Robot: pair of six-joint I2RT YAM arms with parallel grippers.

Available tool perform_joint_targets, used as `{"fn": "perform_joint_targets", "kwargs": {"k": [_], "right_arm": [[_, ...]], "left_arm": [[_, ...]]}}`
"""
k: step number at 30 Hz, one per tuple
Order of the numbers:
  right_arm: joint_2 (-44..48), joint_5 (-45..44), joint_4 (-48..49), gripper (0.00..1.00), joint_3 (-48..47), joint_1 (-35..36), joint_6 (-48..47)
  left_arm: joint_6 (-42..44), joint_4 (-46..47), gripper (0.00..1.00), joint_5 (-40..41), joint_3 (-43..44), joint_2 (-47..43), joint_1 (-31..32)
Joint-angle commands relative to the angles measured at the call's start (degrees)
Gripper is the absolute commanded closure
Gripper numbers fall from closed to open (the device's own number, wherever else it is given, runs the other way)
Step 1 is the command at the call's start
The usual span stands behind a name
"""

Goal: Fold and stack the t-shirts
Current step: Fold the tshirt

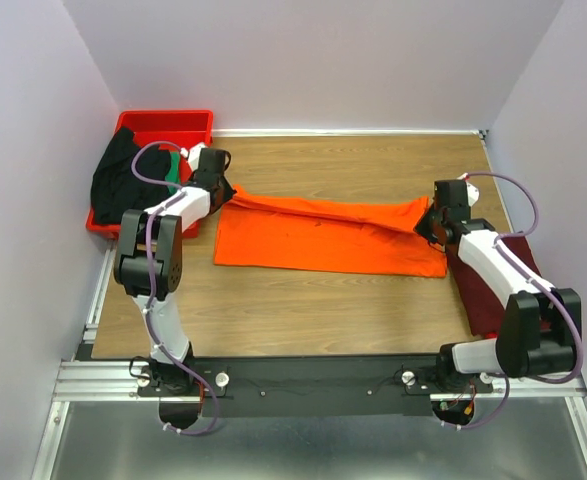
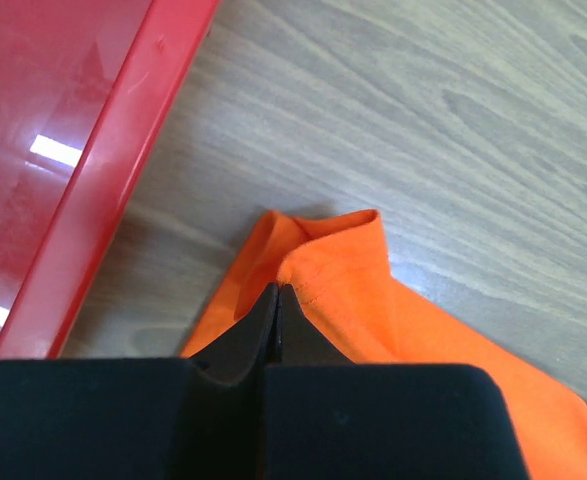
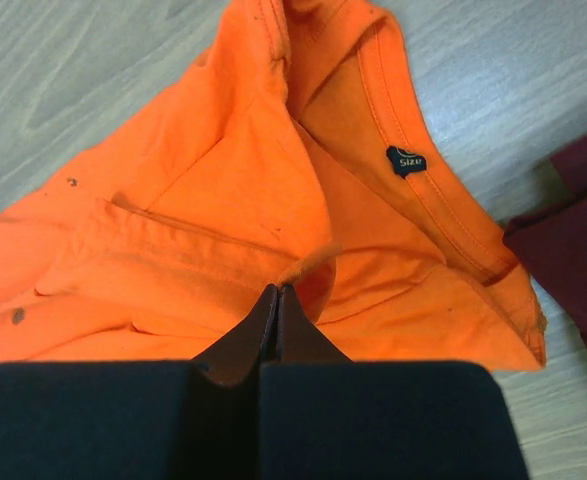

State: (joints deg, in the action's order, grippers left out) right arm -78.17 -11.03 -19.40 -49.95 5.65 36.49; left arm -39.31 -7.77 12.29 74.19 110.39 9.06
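The orange t-shirt (image 1: pixel 328 238) lies across the middle of the table, its far edge pulled into a taut ridge between my two grippers. My left gripper (image 1: pixel 219 187) is shut on the shirt's left corner (image 2: pixel 323 265), right beside the red tray. My right gripper (image 1: pixel 432 217) is shut on a fold of orange cloth (image 3: pixel 223 230) near the collar, whose dark size label (image 3: pixel 406 160) shows. The maroon t-shirt (image 1: pixel 495 285) lies at the right under my right arm, and its edge (image 3: pixel 573 240) is close to the collar. The black t-shirt (image 1: pixel 118 180) hangs over the tray, with a bit of green t-shirt (image 1: pixel 173 170) beside it.
The red plastic tray (image 1: pixel 168 122) stands at the back left corner; its wall (image 2: pixel 103 170) runs close to the left gripper. Bare wood table (image 1: pixel 303 300) lies in front of the orange shirt. Pale walls close in on three sides.
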Motion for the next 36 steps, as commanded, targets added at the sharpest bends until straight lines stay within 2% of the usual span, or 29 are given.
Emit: {"fn": "perform_joint_targets", "kwargs": {"k": [1,16,17,19,20,23,25,32,36], "right_arm": [[1.5,0.7,0.1,1.00,1.8,-0.2,1.0],[2.0,-1.5,0.1,0.99,3.5,-0.1,0.7],[2.0,-1.5,0.1,0.99,3.8,-0.2,0.7],[1.4,-1.5,0.1,0.99,4.2,-0.2,0.7],[1.4,-1.5,0.1,0.98,4.3,-0.2,0.7],[1.3,-1.4,0.1,0.92,5.0,-0.2,0.7],[1.4,-1.3,0.1,0.87,5.0,-0.2,0.5],[4.2,-1.3,0.0,0.62,5.7,-0.2,-1.2],[5.1,-0.5,0.0,0.57,4.6,-0.1,-1.5]], "left_arm": [[-2.1,1.6,1.00,-0.3,-2.5,-4.2,-0.1],[-4.5,3.9,1.00,0.0,-9.3,-8.1,0.6],[-4.6,4.3,0.91,-0.1,-9.9,-8.3,0.6],[-5.4,4.4,0.84,-0.2,-11.0,-9.0,0.6],[-5.6,4.4,0.76,-0.2,-11.3,-9.7,0.6],[-6.7,4.4,0.59,1.3,-13.5,-12.5,0.6],[-6.7,4.1,0.54,2.0,-13.9,-14.0,0.6],[-5.4,-2.0,0.54,6.2,-10.8,-16.3,2.0],[-6.1,-4.6,0.54,7.1,-7.9,-14.2,3.2]]}}
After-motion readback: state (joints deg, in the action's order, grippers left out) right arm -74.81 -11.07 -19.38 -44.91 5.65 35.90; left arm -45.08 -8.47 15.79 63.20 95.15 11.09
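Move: Both closed hands still hold the orange t-shirt's lifted edge over its nearer half. The left hand's laying-down place is about 6 cm back and 3 cm below it; the red basket's middle is some 20 cm left and 4 cm ahead of that hand. The right hand's place is about 2 cm back and 5 cm below it; the maroon t-shirt pile lies roughly 19 cm right and 14 cm back, about 4 cm lower. Both hands let go of the orange t-shirt's edge over its nearer half. The left keeps drawing its corner back about 5 cm, dipping slightly, then opens roughly halfway and rises some 5 cm clear with a slight tip up. The right eases back and down about 2.5 cm each way, opens a little later and only starts to rise. ##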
